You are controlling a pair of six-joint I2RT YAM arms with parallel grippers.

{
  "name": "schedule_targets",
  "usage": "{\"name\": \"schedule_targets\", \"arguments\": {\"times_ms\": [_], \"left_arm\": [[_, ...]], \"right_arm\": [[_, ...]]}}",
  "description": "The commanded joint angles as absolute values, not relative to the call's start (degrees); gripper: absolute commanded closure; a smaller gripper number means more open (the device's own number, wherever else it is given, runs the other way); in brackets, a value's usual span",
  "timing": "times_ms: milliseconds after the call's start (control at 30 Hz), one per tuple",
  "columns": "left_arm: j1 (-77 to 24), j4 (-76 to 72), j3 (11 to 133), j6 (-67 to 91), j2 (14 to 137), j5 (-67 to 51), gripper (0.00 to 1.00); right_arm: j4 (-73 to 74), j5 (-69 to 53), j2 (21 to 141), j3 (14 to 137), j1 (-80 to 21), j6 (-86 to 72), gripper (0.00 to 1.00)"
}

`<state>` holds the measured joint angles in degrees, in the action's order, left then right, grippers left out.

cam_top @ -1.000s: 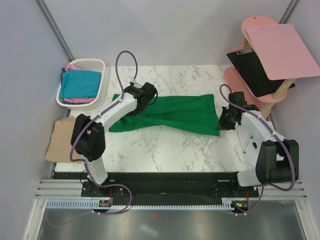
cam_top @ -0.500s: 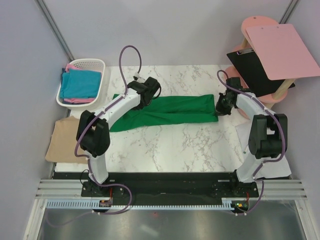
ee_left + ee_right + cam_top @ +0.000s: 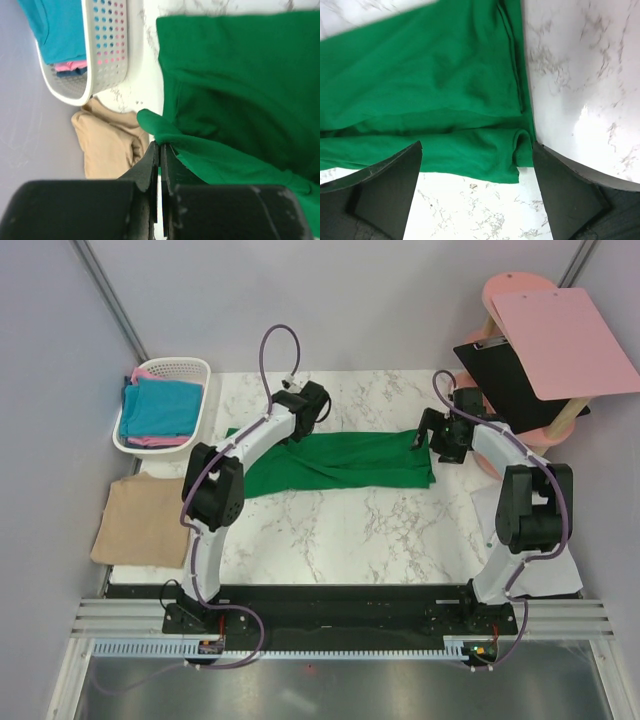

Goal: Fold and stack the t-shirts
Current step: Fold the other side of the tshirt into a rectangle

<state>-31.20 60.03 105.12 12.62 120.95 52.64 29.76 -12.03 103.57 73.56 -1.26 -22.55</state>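
Observation:
The bright green t-shirt (image 3: 340, 460) lies folded lengthwise across the back of the marble table (image 3: 340, 530). My left gripper (image 3: 312, 403) is shut on a fold of the green t-shirt (image 3: 240, 100) at its left end and holds that fold just above the cloth. My right gripper (image 3: 432, 440) hangs open over the shirt's right end, with the green t-shirt (image 3: 435, 90) lying loose between its spread fingers (image 3: 385, 185). A tan t-shirt (image 3: 140, 520) lies at the table's left edge. Teal-blue and pink t-shirts (image 3: 158, 408) lie in the white basket (image 3: 180, 368).
A black clipboard (image 3: 505, 385) and a pink board (image 3: 560, 340) rest on a pink stand at the back right. A white paper sheet (image 3: 545, 575) lies at the right edge. The tan t-shirt (image 3: 107, 145) and the basket (image 3: 102, 55) show beside my left gripper.
Both arms carried the shirt's near edge back over itself, making a narrower band. My right gripper has opened and let go of the right end; the left stays shut on the cloth.

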Motion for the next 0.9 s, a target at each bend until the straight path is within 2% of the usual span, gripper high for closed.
{"name": "schedule_targets", "arguments": {"times_ms": [0,67,100,133,167,200,233,333,433,500,567,700,867], "left_arm": [[-28.0,57.7,114.1,7.8,126.0,51.9,0.98],[-26.5,57.7,117.7,7.3,128.5,48.8,0.96],[-25.9,57.7,118.7,7.4,129.1,47.8,0.84],[-25.4,57.8,119.6,7.4,130.1,47.1,0.52],[-24.7,58.1,120.5,8.2,130.1,47.5,0.24],[-24.4,58.4,120.4,8.6,129.9,47.7,0.01],[-24.1,59.2,120.1,9.4,129.4,47.8,0.0],[-23.5,59.7,117.1,13.2,125.6,45.9,0.0],[-23.6,59.5,111.7,16.3,120.8,40.5,0.0],[-23.5,57.7,105.5,18.9,116.4,35.7,0.0],[-23.6,54.2,98.3,19.9,113.1,30.1,0.0],[-23.5,48.8,88.3,20.7,106.4,24.4,0.0],[-23.5,47.1,82.9,22.1,106.2,21.1,0.0]], "right_arm": [[24.3,-11.1,97.8,73.7,-1.1,-19.9,0.02],[24.1,-9.2,95.5,73.2,-1.9,-18.6,0.02],[24.3,-8.2,94.6,72.3,-2.4,-18.0,0.02],[24.6,-5.0,92.3,71.7,-3.6,-17.1,0.02],[25.0,-3.0,91.2,71.0,-4.4,-16.6,0.02],[26.2,-0.4,90.0,69.7,-5.4,-15.9,0.02],[26.7,6.6,88.2,69.1,-8.2,-14.4,0.02],[29.7,13.9,86.9,67.1,-13.4,-13.3,0.03],[31.5,20.8,87.0,65.3,-17.9,-12.7,0.13],[32.4,26.1,87.0,64.2,-20.0,-12.1,0.24],[33.3,29.2,87.3,63.6,-22.7,-12.0,0.44],[35.2,34.8,89.4,62.7,-24.8,-11.3,0.43],[35.1,35.9,93.9,62.8,-27.9,-12.0,0.43]]}}
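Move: The left hand still holds a raised edge of the green t-shirt; the shirt's far-left corner lies about 6 cm ahead of it, 5 cm left and 11 cm below, with the laundry basket roughly 9 cm ahead and 20 cm left, and the beige cloth 16 cm back and 25 cm left. From the empty, open right hand, the shirt's near-right corner is some 5 cm back, 2 cm right and 5 cm below; the pink stand's base is 7 cm ahead and 15 cm right. Forward about 5 cm and slightly down towards the shirt's far-left corner, the left hand carries the held edge and opens wide to let go, drifts left, then draws back 10 cm, sinking and turning its fingers more steeply down. The empty right hand rises 7 cm off the shirt, then swings back and down towards the near side, rolling some 40 degrees so its fingers lean right, and closes partway. ##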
